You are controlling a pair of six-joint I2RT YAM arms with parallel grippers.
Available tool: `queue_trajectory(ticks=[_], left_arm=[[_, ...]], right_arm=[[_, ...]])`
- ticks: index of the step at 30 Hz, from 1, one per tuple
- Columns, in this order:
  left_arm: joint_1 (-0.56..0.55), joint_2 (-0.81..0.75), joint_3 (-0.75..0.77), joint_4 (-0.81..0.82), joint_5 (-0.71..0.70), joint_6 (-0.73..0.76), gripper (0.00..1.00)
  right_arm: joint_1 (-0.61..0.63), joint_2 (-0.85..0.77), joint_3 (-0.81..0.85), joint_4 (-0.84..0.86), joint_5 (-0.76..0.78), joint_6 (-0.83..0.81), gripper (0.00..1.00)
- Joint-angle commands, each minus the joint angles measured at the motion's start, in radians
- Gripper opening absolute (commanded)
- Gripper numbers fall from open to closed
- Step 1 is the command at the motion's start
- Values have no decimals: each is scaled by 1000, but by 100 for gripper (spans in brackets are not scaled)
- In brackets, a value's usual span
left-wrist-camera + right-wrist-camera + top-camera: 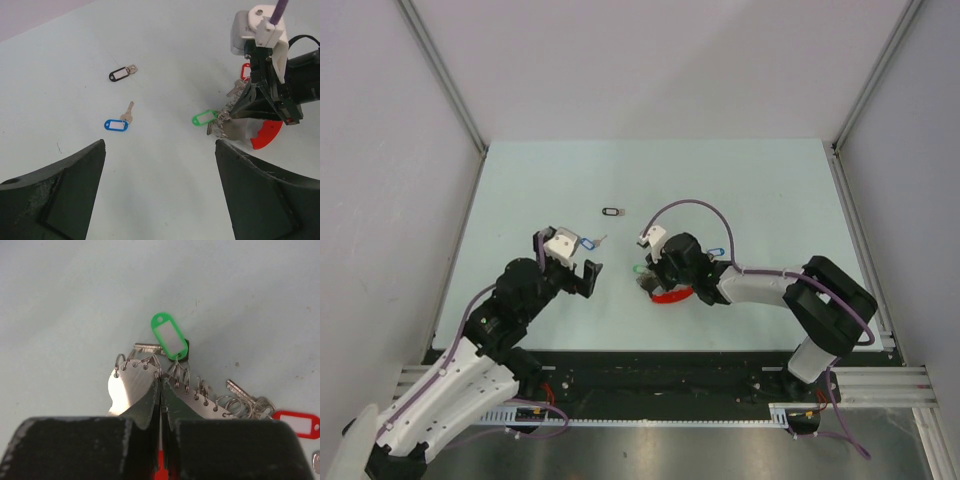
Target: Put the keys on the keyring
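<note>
The keyring is a curved silver plate with small rings along its edge and a red band, carrying keys with a green tag and a red tag. It lies on the table right of centre. My right gripper is shut on the plate's edge. Three loose keys lie apart from it, two blue-tagged and one black-tagged. One blue-tagged key sits by my left gripper's camera. My left gripper hangs open over bare table, nothing between its fingers.
The pale table is walled by white panels at the back and sides. A black rail runs along the near edge by the arm bases. The right arm's purple cable loops above the keyring.
</note>
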Motion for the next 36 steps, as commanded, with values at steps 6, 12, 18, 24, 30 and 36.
queue_trajectory(ticks=[6,12,18,24,30,36], left_arm=[[8,57,26,35,95,37,95],[7,92,26,44,95,40,95],[8,106,32,31,78,40,94],[8,103,32,28,88,38,94],[8,101,34,21,105,37,94],[8,121,38,21,130,41,94]], right_arm=[[-31,-23,199,-504,-136,-26,0],[-26,14,304,-688,-67,-41,0],[17,91,356,-819,10,-72,0],[44,148,396,-829,18,-87,2],[57,123,405,-823,24,-83,20],[49,-1,391,-806,58,-61,33]])
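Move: In the right hand's shut fingers the ringed edge of the metal keyring is already pinched; the bare table it is taken to is about 5 cm back, 4 cm right and 3 cm below. The green tag hangs some 3 cm ahead and 3 cm left of this hand, the red handle about 3 cm back and 4 cm right, both 2 cm lower. From the empty left hand, the keyring is about 4 cm ahead, 17 cm right and 17 cm below. Carrying the pinched keyring back about 5 cm and right 4 cm, the right hand tips its fingers some 30 degrees steeper, until they point nearly straight down. It rises a little, sinks to the table, then opens about a third to let go of the keyring and starts lifting. The wide-open left hand sinks 2.5 cm and shifts 2 cm right. ##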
